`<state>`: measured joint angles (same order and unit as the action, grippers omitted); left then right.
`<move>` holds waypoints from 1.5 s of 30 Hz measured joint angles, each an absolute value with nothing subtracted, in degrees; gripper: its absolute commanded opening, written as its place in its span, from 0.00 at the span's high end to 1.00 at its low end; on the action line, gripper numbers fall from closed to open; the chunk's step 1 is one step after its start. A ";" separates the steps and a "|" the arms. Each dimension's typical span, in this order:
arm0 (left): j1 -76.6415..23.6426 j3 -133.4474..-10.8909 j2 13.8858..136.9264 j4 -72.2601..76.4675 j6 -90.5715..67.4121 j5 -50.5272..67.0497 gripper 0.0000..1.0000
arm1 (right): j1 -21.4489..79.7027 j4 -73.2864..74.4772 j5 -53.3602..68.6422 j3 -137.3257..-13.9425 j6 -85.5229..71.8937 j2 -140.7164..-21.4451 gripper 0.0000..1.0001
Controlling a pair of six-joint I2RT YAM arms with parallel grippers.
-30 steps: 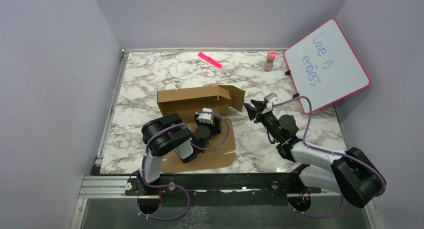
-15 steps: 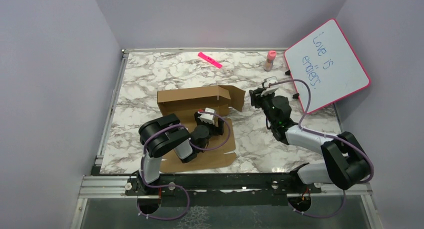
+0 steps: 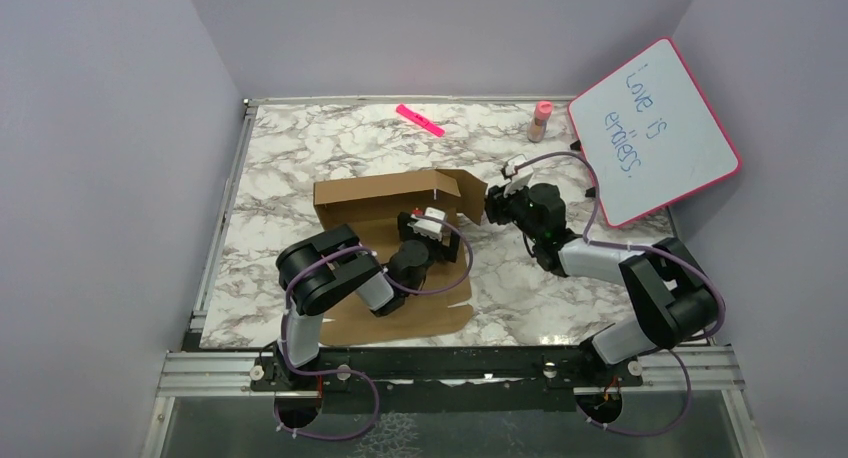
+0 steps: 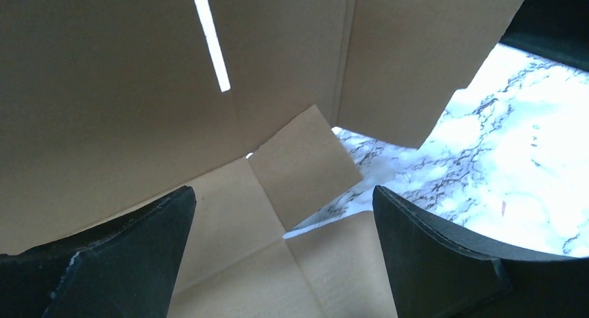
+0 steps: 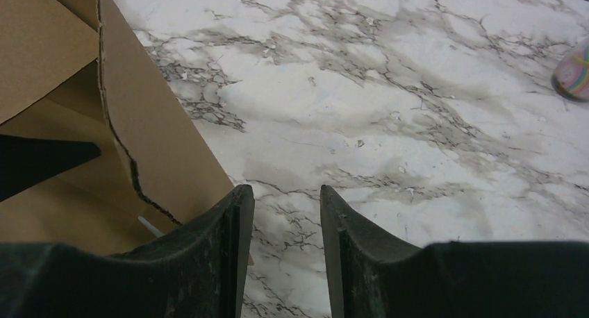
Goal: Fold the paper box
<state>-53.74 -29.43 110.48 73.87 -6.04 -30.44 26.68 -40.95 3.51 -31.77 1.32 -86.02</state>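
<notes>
The paper box (image 3: 385,193) is brown cardboard in the middle of the table, its back wall raised and its front panel (image 3: 425,313) lying flat. My left gripper (image 3: 427,222) is inside it, just in front of the back wall. In the left wrist view that gripper (image 4: 283,190) is wide open over the box floor, facing a slotted wall (image 4: 139,89) and a small corner flap (image 4: 305,165). My right gripper (image 3: 497,204) is beside the box's right end flap (image 3: 474,196). It (image 5: 283,191) is open with only marble between the fingers; the left finger (image 5: 233,221) is next to the flap (image 5: 160,151).
A pink-framed whiteboard (image 3: 655,128) leans at the back right. A pink bottle (image 3: 540,120) stands by it, and a pink strip (image 3: 420,120) lies near the table's back edge. Grey walls close in both sides. The bottle (image 5: 573,75) also shows in the right wrist view.
My left gripper has opened wide and moved up to the box's back wall. My right arm has swung left and back, bringing its gripper up to the right end flap.
</notes>
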 measured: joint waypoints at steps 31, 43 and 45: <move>-53.74 -37.19 117.14 67.16 -5.87 -39.97 0.37 | 26.65 -45.28 13.15 -31.55 -2.98 -91.44 0.55; -53.19 -31.79 115.13 69.67 -13.26 -39.81 0.39 | 26.68 -49.45 17.50 -29.02 -3.16 -92.07 0.54; -52.93 -30.68 114.45 70.08 -13.61 -39.68 0.39 | 26.68 -51.16 17.41 -26.81 -3.33 -91.22 0.53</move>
<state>-52.93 -30.68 114.45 70.08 -13.61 -39.68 26.68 -51.16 17.41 -26.81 -3.33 -91.22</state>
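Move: The small corner tab lies about 4 cm ahead of the left hand and 3 cm to its right, slightly below; the box's far wall is centred some 7 cm ahead and 11 cm left. For the right hand, the end flap's middle is about 4 cm ahead and 4 cm left, a little lower; the tab is some 6 cm left, 1 cm back and 6 cm below. Right hand pushes end flap some 4 cm left, then draws back; left hand sinks, partly closing around tab. ##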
